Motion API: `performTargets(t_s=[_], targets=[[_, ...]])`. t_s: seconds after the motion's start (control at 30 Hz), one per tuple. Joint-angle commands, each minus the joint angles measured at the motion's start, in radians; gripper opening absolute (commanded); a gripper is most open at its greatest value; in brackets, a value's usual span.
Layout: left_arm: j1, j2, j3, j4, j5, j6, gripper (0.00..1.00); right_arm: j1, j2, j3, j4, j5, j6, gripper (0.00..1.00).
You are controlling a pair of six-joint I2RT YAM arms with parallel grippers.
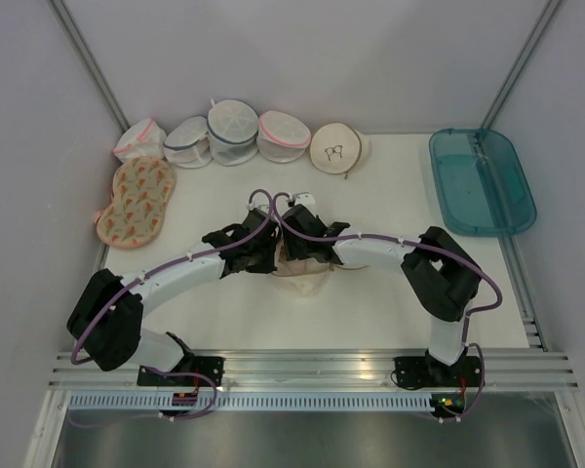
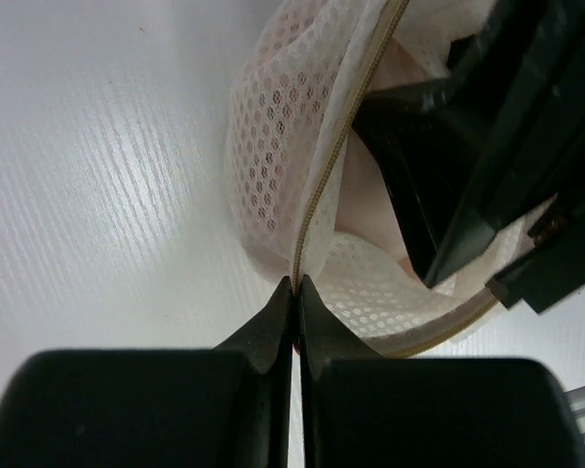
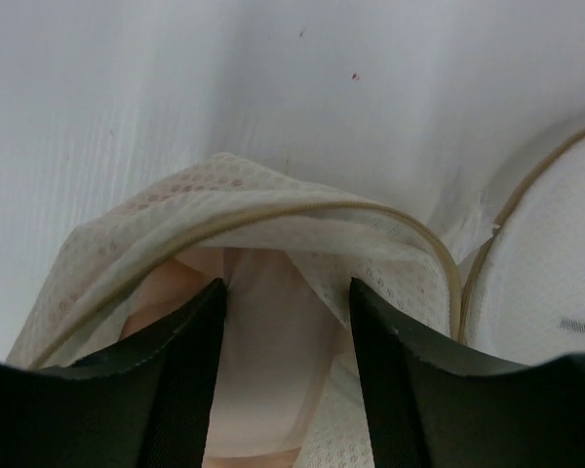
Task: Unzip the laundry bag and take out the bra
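Observation:
The laundry bag (image 1: 300,281) lies unzipped at mid-table between both arms: cream mesh (image 2: 273,136) with a tan zip rim (image 3: 273,216). My left gripper (image 2: 294,281) is shut on that zip rim at the bag's near end; in the top view it (image 1: 263,255) sits at the bag's left. My right gripper (image 3: 285,285) is open, and its fingers (image 2: 439,175) reach inside the bag's mouth. The pale peach-pink bra (image 3: 273,370) lies in the bag between those fingers, not pinched. A cream dome part with a tan rim and a black mark (image 3: 556,263) shows to the right.
Along the back stand several white mesh bags (image 1: 232,129) and a cream dome bag with a black bra outline (image 1: 336,148). A flat orange-patterned bag (image 1: 136,200) lies at the left. A teal tray (image 1: 480,180) sits at the right rear. Grey walls close in the sides.

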Motion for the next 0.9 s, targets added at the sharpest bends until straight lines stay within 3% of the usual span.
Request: performTargets(t_s=[0.0,0.47,0.77,0.87], targets=[[0.003,0.005,0.024,0.022,0.008,-0.03,0.02,0.021,-0.081,-0.034,-0.027,-0.048,-0.007,0.6],[0.003,0.007,0.028,0.021,0.009,-0.033,0.02,0.133,-0.207,-0.077,-0.103,-0.047,0.025,0.6],[0.003,-0.006,0.022,0.021,0.011,-0.039,0.02,0.144,-0.09,-0.14,-0.037,-0.016,0.047,0.59],[0.003,-0.018,0.015,0.019,0.008,-0.042,0.02,0.145,-0.044,-0.138,-0.005,-0.008,0.045,0.52]])
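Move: The bra lies in the open laundry bag, its middle about 5 cm back from the right hand, neither left nor right of it and some 2 cm lower. The zipper edge pinched by the left hand is roughly 8 cm back and 7 cm left of the right hand, about 2 cm higher; the bag's folded-back lid lies some 14 cm to its right, 2 cm back and 3 cm lower. From the left hand the bra is about 3 cm ahead, 7 cm right and 4 cm below. The right hand, fingers kept a little over half open, draws back about 7.5 cm over the bra in a low arc, first rising some 3.5 cm, then sinking about 4.5 cm into the bag's mouth so that the fingertips come down at the bra's near part, turning slightly counter-clockwise on the way. The left hand stays in place and keeps its pinch on the zipper edge, holding that side of the mouth up. ##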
